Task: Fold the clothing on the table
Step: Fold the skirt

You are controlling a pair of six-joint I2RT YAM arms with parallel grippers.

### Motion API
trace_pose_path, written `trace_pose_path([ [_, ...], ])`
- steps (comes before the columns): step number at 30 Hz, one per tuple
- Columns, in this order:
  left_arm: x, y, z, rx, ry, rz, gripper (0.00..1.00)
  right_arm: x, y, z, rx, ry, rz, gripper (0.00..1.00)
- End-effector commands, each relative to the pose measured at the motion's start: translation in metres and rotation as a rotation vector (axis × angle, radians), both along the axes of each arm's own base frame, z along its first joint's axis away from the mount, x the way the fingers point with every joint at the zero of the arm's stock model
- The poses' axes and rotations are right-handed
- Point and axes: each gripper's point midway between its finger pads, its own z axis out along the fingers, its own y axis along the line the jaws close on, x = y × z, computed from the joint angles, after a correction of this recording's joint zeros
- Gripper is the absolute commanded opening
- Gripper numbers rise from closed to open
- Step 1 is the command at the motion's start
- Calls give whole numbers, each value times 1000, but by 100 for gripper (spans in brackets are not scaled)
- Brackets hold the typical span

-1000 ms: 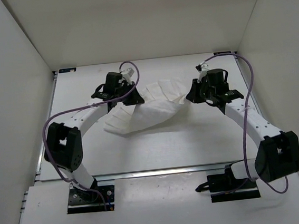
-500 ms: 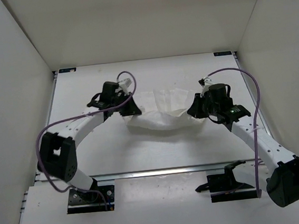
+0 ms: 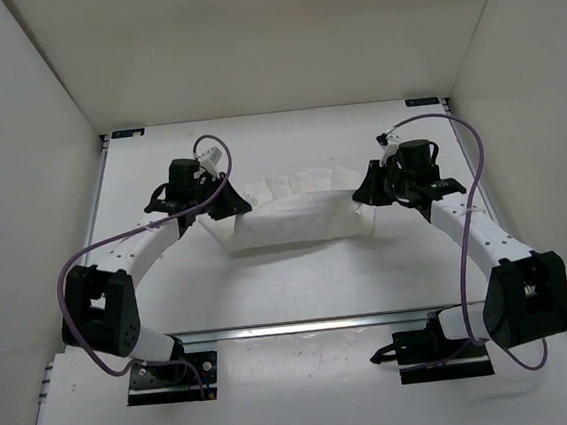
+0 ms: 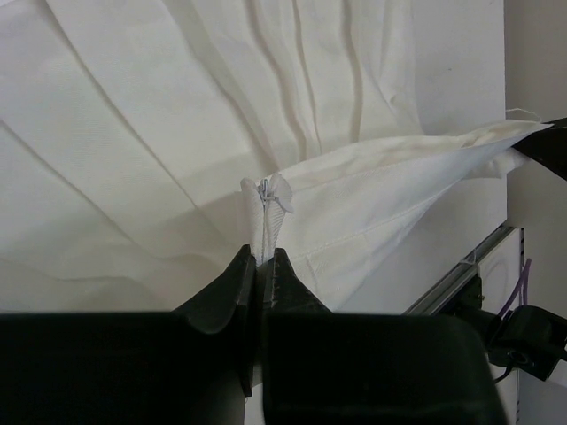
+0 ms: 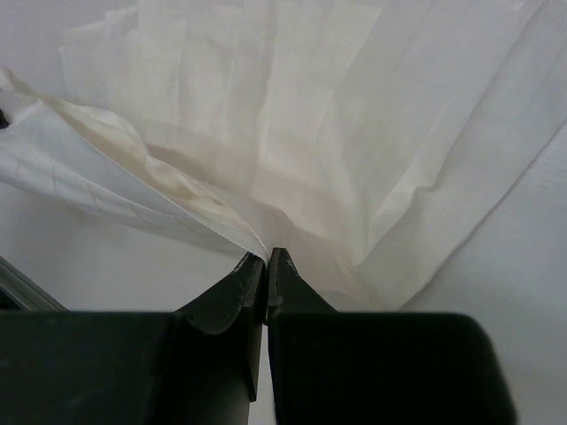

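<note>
The clothing point(image 3: 294, 216), a white pleated garment with a scalloped far edge, stretches across the middle of the table point(image 3: 300, 281) between both arms. My left gripper point(image 3: 231, 209) is shut on its left corner; in the left wrist view a pinched fold of the clothing point(image 4: 354, 186) rises from between the black fingers point(image 4: 226, 288). My right gripper point(image 3: 362, 197) is shut on the right corner; in the right wrist view the clothing point(image 5: 337, 133) fans out from the closed fingertips point(image 5: 288, 279). The fabric hangs taut between the two grips, its lower part draped on the table.
White walls point(image 3: 26, 147) enclose the table on the left, back and right. An aluminium rail point(image 3: 304, 325) runs along the near edge, with both arm bases point(image 3: 169, 376) on its near side. Purple cables point(image 3: 465, 170) loop over each arm.
The left gripper moved outward and both shifted slightly toward the near side, pulling the bunched clothing out into a wide, flatter band. The left arm swung left, the right arm shifted back.
</note>
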Motion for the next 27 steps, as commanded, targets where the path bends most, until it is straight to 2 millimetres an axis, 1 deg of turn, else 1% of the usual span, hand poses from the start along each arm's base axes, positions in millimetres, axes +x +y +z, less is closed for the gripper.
trace_pose_path([
  [1, 24, 7, 24, -13, -92, 29, 0, 32, 4, 31, 17, -139, 24, 0],
  [2, 29, 11, 28, -17, -106, 52, 0, 36, 6, 36, 30, -152, 32, 0],
  [4, 35, 17, 29, -5, -109, 71, 0, 46, 13, 47, 41, -184, 66, 0],
  [5, 40, 17, 37, -9, -136, 74, 0, 52, 16, 51, 41, -186, 76, 0],
  [6, 43, 20, 32, 7, -127, 90, 0, 59, 18, 51, 35, -190, 81, 0],
  [7, 48, 21, 37, 14, -142, 98, 0, 64, 18, 57, 33, -204, 82, 0],
  [8, 53, 19, 43, 10, -156, 95, 0, 72, 20, 54, 36, -188, 84, 0],
  [9, 55, 20, 38, 23, -143, 104, 0, 84, 17, 54, 28, -186, 74, 0],
  [10, 61, 18, 38, 31, -147, 104, 0, 95, 19, 56, 33, -183, 74, 0],
  [11, 68, 17, 39, 33, -145, 115, 0, 99, 19, 57, 35, -174, 63, 0],
  [12, 73, 17, 41, 29, -148, 130, 0, 109, 18, 59, 42, -165, 53, 0],
  [13, 76, 17, 39, 33, -139, 141, 0, 119, 19, 57, 40, -167, 58, 0],
  [14, 81, 20, 32, 46, -133, 165, 0, 124, 17, 54, 37, -155, 49, 0],
  [15, 86, 23, 35, 38, -131, 188, 0, 133, 18, 52, 44, -144, 49, 0],
  [16, 89, 24, 28, 34, -112, 202, 0, 143, 16, 48, 45, -130, 45, 0],
  [17, 95, 28, 25, 32, -105, 229, 0, 153, 17, 39, 54, -109, 49, 0],
  [18, 98, 32, 17, 40, -87, 245, 0, 154, 18, 42, 58, -99, 60, 0],
  [19, 100, 34, 17, 34, -81, 255, 0, 162, 16, 37, 56, -83, 62, 0],
  [20, 101, 35, 9, 36, -57, 255, 0, 168, 20, 35, 53, -71, 83, 0],
  [21, 104, 40, 4, 39, -49, 269, 0, 172, 19, 38, 45, -81, 79, 0],
  [22, 103, 38, 3, 36, -50, 263, 0, 172, 29, 47, 39, -111, 107, 0],
  [23, 102, 37, 4, 35, -59, 256, 0, 175, 26, 50, 28, -128, 89, 0],
  [24, 99, 36, 5, 41, -70, 247, 0, 172, 28, 47, 19, -124, 94, 0],
  [25, 97, 33, 3, 46, -70, 236, 0, 170, 27, 49, 16, -130, 89, 0],
  [26, 97, 35, 3, 54, -72, 230, 0, 165, 29, 52, 11, -133, 96, 0],
  [27, 93, 27, 2, 53, -70, 199, 0, 159, 29, 42, -1, -112, 96, 0],
])
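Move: The skirt's waistband is already stretched between the two shut grippers. Its lying pleated hem has its middle some 20 cm ahead of the left hand, 10 cm to its right and 13 cm below. From the right hand the hem is about 20 cm ahead, 12 cm to the left and 14 cm lower. The skirt's left corner lies roughly 10 cm ahead of the left hand, 12 cm to its left, at table height. The skirt, still pinched by the waistband at both ends, is carried and dragged forward over the table: the right hand leads by about 16 cm, the left follows by 9 cm, both drifting slightly left. Each hand arcs up a few centimetres, then sinks again, the left turning about 10 degrees counter-clockwise; both grippers keep their hold. ##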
